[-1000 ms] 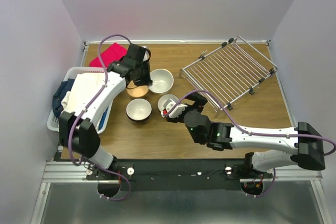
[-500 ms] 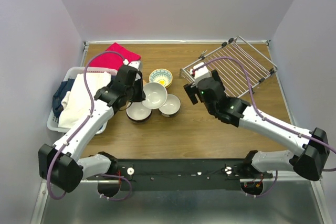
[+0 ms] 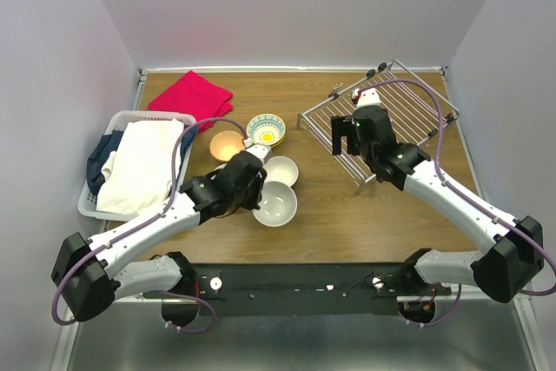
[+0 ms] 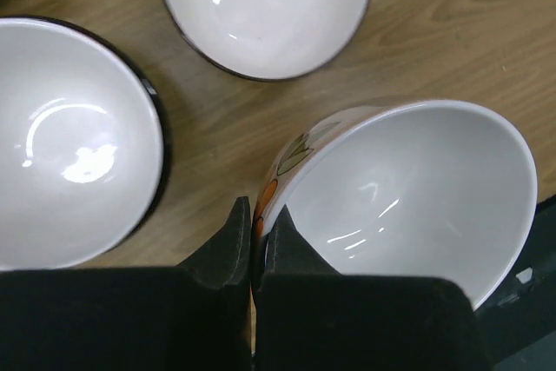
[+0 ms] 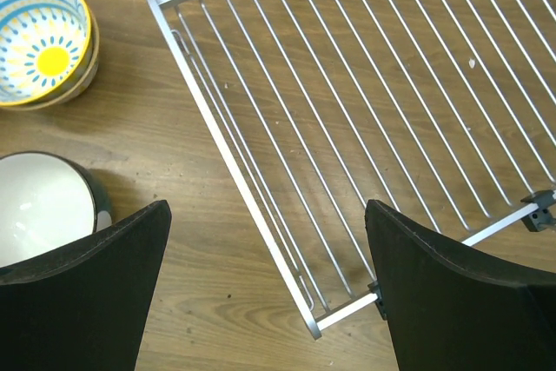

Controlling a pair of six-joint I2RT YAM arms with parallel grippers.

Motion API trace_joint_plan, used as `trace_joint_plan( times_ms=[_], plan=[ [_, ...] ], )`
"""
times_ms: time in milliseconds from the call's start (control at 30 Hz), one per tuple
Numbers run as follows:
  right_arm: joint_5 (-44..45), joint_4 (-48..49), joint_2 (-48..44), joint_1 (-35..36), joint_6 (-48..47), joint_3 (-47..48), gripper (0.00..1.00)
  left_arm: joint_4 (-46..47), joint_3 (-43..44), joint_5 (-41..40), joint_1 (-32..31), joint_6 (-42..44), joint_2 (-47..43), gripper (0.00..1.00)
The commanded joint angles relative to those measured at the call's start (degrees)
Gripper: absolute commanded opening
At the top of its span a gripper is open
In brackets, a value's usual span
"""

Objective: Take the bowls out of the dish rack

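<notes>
My left gripper (image 3: 251, 187) (image 4: 254, 215) is shut on the rim of a bowl (image 3: 275, 204) (image 4: 408, 188), white inside and with an orange pattern outside, held low over the table near the front. Behind it are a white bowl (image 3: 281, 170) (image 4: 261, 6), a tan bowl (image 3: 228, 145) and a floral bowl (image 3: 266, 129) (image 5: 39, 36). A dark-rimmed bowl (image 4: 69, 145) lies left of the held one, under my left arm in the top view. The dish rack (image 3: 382, 119) (image 5: 347, 128) has no bowls on it. My right gripper (image 3: 346, 138) (image 5: 269, 284) hangs open over the rack's near left corner.
A white plastic basket (image 3: 97, 206) with folded cloths stands at the left edge. A red cloth (image 3: 191, 93) lies at the back left. Walls close in the table on three sides.
My left arm has carried the bowl from the back of the group toward the front. My right gripper, open, has left the bowls and moved back over the rack's left edge.
</notes>
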Motion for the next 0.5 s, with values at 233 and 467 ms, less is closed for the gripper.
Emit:
trace_joint_plan(
  times_ms=[233, 467],
  plan=[
    [-4.6, -0.7, -0.6, -3.3, 5.1, 0.3, 1.0, 17.4, -6.7, -5.7, -12.2, -4.3, 6.9, 0.0],
    [-4.1, -0.6, -0.8, -3.9, 5.2, -0.2, 1.0, 21.7, -8.3, -5.3, -13.4, -5.0, 12.1, 0.03]
  ],
)
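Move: My left hand already grips the left rim of the patterned white bowl; the bare table spot I take that bowl to lies about 9 cm to the right, 5 cm back and 10 cm below the hand. The near white bowl sits roughly 10 cm ahead and 7 cm right of the hand, the dark-sided bowl some 7 cm ahead and 8 cm left, both about 10 cm lower. From my right hand, the spot is roughly 19 cm back, 16 cm left and 18 cm down. I lower the held bowl with my left hand about 7 cm towards the bare table nearer me than the white bowls, first slanting right and back, then going almost straight down. The hand shifts some 5 cm right and a little less back, turning slightly clockwise, while the shut fingers keep their pinch on the rim. ##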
